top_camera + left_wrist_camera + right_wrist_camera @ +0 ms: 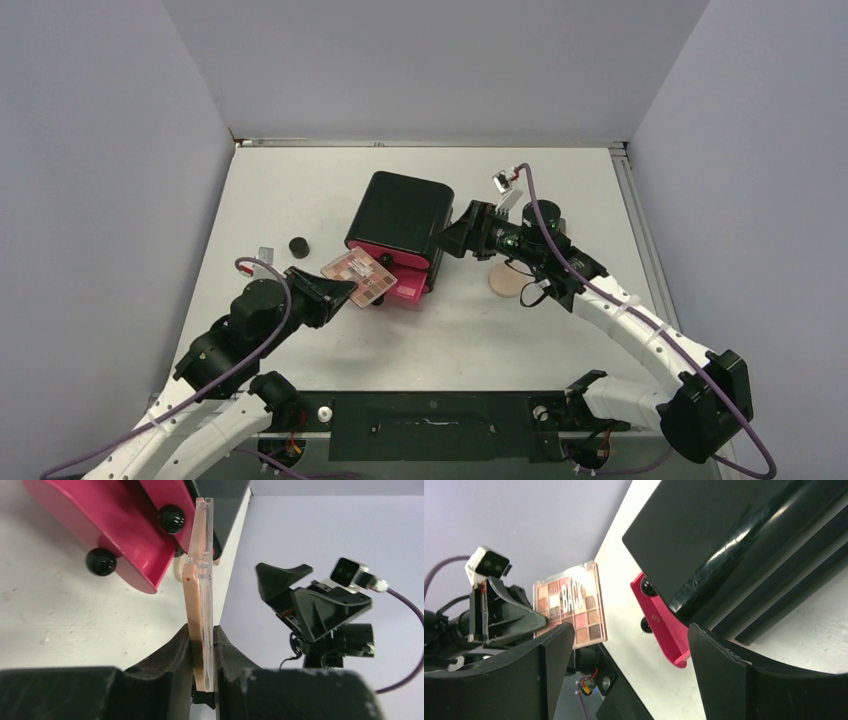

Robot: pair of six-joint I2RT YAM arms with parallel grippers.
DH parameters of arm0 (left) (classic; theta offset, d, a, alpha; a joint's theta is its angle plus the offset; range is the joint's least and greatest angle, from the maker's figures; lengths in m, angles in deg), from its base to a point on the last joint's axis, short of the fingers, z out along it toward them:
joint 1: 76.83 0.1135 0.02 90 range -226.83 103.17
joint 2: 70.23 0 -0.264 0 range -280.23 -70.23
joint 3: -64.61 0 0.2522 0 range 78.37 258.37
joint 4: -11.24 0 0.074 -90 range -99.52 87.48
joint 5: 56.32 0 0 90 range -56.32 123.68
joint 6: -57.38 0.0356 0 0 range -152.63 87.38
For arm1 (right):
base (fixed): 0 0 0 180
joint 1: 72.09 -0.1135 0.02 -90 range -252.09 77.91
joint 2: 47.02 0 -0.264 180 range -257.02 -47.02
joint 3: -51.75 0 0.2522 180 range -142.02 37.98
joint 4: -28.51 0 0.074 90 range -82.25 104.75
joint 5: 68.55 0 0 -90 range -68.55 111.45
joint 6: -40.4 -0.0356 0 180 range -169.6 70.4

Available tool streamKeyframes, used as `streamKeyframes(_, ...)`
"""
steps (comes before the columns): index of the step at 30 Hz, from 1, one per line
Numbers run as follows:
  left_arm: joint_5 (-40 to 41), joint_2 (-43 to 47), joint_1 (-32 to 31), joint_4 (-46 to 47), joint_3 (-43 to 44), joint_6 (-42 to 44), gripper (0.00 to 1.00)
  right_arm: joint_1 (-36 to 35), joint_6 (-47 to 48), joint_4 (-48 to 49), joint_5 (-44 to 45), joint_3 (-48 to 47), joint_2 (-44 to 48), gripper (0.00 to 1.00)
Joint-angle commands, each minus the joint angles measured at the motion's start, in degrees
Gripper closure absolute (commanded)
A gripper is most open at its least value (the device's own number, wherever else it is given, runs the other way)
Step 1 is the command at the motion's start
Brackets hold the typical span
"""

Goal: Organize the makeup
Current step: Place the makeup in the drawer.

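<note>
My left gripper [335, 290] is shut on the square multi-colour eyeshadow palette [361, 277], holding it above the table just in front of the open lower pink drawer [412, 287] of the black cabinet [400, 215]. In the left wrist view the palette [200, 590] stands edge-on, pinched between the fingers [180, 647] of that gripper [203, 632]. My right gripper [458, 238] is open at the cabinet's right side, holding nothing. The right wrist view shows that gripper [630, 642], the palette [571, 605] and a pink drawer [663, 622]. A small black round jar [297, 245] and a round peach disc [504, 281] lie on the table.
The lower pink drawer, with a black knob [125, 535], sticks out toward the left arm; the upper one is shut. Grey walls close in the table [300, 190] on three sides.
</note>
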Motion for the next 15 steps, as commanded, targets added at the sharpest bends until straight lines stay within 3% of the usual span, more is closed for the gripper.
streamKeyframes(1,5.9,0.7,-0.3,-10.5,5.2,-5.8,1.0,-0.4,3.3,-2.1,6.3,-5.7,0.0,0.19)
streamKeyframes(15,10.0,-6.7,-0.4,-5.4,2.7,-10.1,1.0,-2.6,10.3,-12.7,15.9,-20.4,-10.6,0.17)
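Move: The left hand holds the makeup palette; the open drawer meant for it lies about 14 cm ahead, 7 cm to the right and 20 cm below. The drawer's knob is some 8 cm ahead, 3 cm right and 20 cm lower; the cabinet's middle is roughly 25 cm ahead, 8 cm right and 18 cm down. From the empty right hand, the drawer lies around 8 cm ahead, 9 cm left and 21 cm below. Down by about 3 cm, the left hand lowers the palette towards the open drawer, easing 2 cm left at first and then slightly forward, while the wrist tips down some 10 degrees and turns a little counter-clockwise; its fingers keep their pinch. The right hand, still wide open and empty, travels forward towards the cabinet and rises slightly. ##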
